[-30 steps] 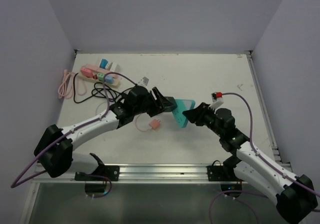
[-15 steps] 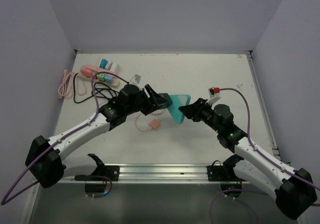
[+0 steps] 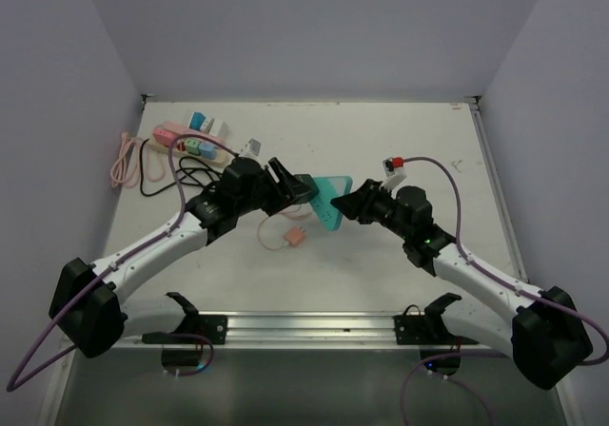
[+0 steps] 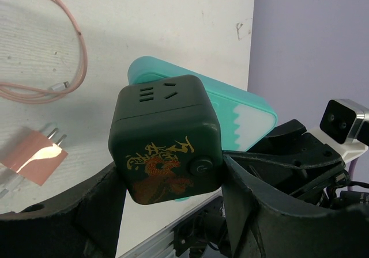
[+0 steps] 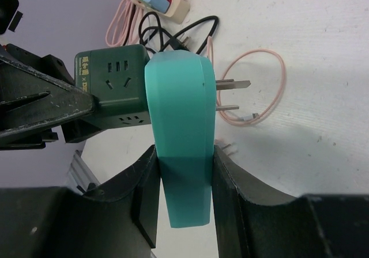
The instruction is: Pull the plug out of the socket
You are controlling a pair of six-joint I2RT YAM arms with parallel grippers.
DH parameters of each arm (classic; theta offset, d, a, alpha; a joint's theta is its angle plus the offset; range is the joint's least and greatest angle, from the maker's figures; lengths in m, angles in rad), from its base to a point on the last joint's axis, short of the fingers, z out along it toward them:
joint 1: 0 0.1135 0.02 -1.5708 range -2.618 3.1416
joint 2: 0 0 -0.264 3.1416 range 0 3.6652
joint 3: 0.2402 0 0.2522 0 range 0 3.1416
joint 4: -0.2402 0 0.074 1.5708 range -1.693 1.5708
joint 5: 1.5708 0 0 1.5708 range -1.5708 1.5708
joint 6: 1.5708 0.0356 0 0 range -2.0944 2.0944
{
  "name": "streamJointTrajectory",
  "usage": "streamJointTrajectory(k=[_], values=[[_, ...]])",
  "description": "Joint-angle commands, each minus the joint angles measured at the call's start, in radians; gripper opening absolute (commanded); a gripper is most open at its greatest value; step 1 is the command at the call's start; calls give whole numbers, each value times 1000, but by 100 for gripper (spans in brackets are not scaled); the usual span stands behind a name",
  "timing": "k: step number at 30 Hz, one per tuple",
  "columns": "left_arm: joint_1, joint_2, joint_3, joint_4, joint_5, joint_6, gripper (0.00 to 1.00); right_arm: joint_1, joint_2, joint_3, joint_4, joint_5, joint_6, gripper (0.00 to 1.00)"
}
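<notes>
My left gripper (image 3: 288, 189) is shut on a dark green cube socket (image 4: 167, 137) with a gold dragon print, held above the table. My right gripper (image 3: 358, 203) is shut on a flat teal plug (image 5: 181, 131); it also shows in the top view (image 3: 331, 198). The cube (image 5: 112, 82) sits against the plug's left face. The plug's two metal prongs (image 5: 233, 86) are bare and point away from the cube. In the left wrist view the teal plug (image 4: 242, 114) lies just behind the cube. Whether they touch is unclear.
A pink power strip (image 3: 186, 139) with coloured plugs lies at the far left, with a black cable (image 3: 176, 174) and a pink cable coil (image 3: 124, 160). A small pink plug (image 3: 295, 238) with a thin cable lies on the table below the grippers. A metal rail (image 3: 304, 326) runs along the near edge.
Both grippers have moved left and toward the far side with the cube and the teal plug, staying close together. The right arm has stretched further out.
</notes>
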State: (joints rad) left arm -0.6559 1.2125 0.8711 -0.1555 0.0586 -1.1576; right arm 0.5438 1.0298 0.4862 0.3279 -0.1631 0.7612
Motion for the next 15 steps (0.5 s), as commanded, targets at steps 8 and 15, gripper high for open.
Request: streamJointTrajectory(k=[8,15], values=[[33,48,17,89,-36,53,0,-77,7,-100,-40,151,23,35],[9,65,17,139,-42,12,0,-77,71,-83,31,132,49,68]])
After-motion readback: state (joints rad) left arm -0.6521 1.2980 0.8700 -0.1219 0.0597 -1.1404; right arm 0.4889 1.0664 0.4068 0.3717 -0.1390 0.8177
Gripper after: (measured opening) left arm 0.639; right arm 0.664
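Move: The right fingers still hold the edge of the teal block; its middle is about 3 cm to their left, 1 cm ahead and level. The green cube joined to it, still in the left fingers, is roughly 9 cm left, 2 ahead and 1 above. The pink plug lies some 11 cm left, 4 back and 16 below. From the left hand, the teal block sits about 6 cm right, 2 back and 2 below. Right fingers open off the teal block, sinking about 4 cm and rightward, while the left lowers the cube. ##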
